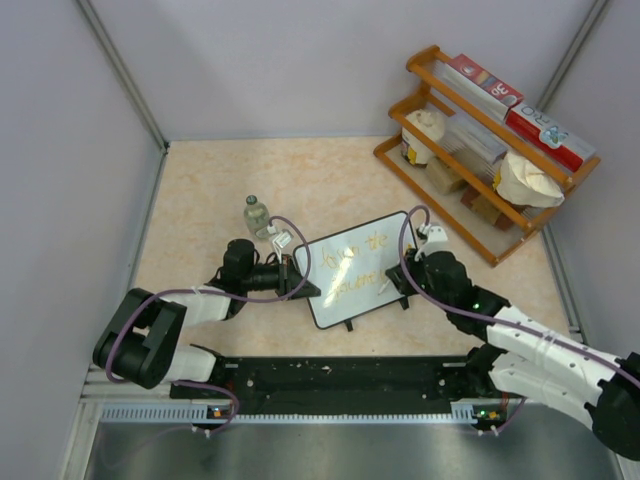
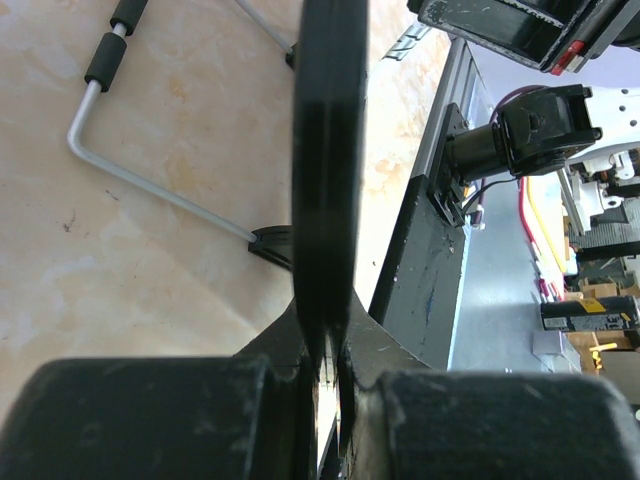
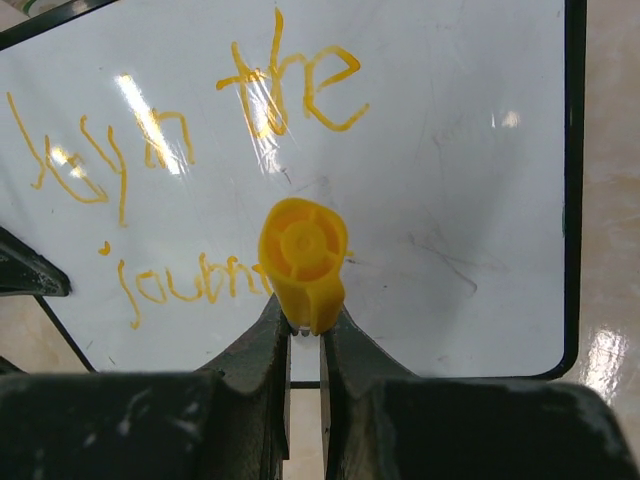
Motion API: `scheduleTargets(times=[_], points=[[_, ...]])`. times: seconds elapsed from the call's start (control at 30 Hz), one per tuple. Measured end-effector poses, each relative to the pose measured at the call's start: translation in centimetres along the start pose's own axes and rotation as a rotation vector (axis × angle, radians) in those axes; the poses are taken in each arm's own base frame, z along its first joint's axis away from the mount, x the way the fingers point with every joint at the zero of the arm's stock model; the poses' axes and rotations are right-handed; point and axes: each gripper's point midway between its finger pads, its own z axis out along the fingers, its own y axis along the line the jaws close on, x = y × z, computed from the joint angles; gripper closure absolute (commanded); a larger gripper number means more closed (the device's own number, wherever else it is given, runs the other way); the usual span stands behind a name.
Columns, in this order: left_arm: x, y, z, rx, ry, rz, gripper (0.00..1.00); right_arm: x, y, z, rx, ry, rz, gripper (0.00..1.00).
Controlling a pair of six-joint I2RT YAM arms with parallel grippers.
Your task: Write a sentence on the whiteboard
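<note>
The whiteboard (image 1: 372,262) stands tilted on the table's middle, and its black frame runs edge-on through the left wrist view (image 2: 328,150). My left gripper (image 1: 300,287) (image 2: 336,365) is shut on the board's left edge. The sentence (image 1: 352,268) (image 3: 180,140) is orange script in two lines. In the right wrist view the board (image 3: 460,160) fills the frame. My right gripper (image 1: 404,274) (image 3: 305,325) is shut on a yellow marker (image 3: 303,262). The marker's butt end faces the camera over the end of the lower line, and its tip is hidden.
A small glass bottle (image 1: 257,215) stands just behind the left gripper. A wooden rack (image 1: 480,205) with boxes and bags fills the back right corner. The board's wire stand (image 2: 150,190) rests on the table. A black rail (image 1: 330,380) runs along the near edge.
</note>
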Motion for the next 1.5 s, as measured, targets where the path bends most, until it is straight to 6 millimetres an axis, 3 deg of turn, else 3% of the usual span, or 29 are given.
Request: scheduleTargets(times=[0.17,0.33,0.43,0.5,0.53,0.77,1.23,1.5], points=[[0.0,0.0,0.0,0.0,0.0,0.0,1.0,-0.9,0.4,-1.7,-0.025,-0.024,0.006,1.0],[0.0,0.0,0.0,0.0,0.0,0.0,0.99,-5.5,2.3,-4.9,-0.097,-0.156,0.032,1.0],[0.0,0.0,0.0,0.0,0.0,0.002,0.88,-7.7,3.0,-6.3,-0.12,-0.218,0.04,1.0],[0.0,0.0,0.0,0.003,0.002,0.005,0.75,-8.3,3.1,-6.8,-0.122,-0.237,0.04,1.0],[0.2,0.0,0.0,0.0,0.006,0.005,0.64,-8.3,3.0,-6.9,-0.12,-0.238,0.039,1.0],[1.2,0.3,-0.6,-0.045,0.021,-0.005,0.34,-7.1,2.3,-6.7,-0.092,-0.191,0.028,1.0],[-0.3,-1.8,-3.8,-0.162,-0.183,0.13,0.03,-6.3,2.1,-7.3,-0.095,-0.163,0.028,1.0],[-3.1,-3.4,-6.7,-0.258,-0.388,0.176,0.02,-4.8,2.9,-7.5,-0.151,-0.103,0.07,1.0]])
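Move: The right hand holds the marker with its tip at the end of "journey" on the whiteboard. The board's middle is roughly 9 cm to its left, about level with it going forward and 4 cm below. The left hand is shut on the board's left edge, with the board's middle about 10 cm to its right, 4 cm farther out and at its own height. The bottle stands some 15 cm ahead of the left hand, 11 cm to its left and slightly lower. The marker tip comes free of the board at the end of the "y" as the right hand springs up about 11 cm, tilting up a little, then eases slightly lower and back, keeping its grip. The left fingers then open wide and let go of the board edge; that hand dips, then rises and draws off to its left, turning counter-clockwise. ##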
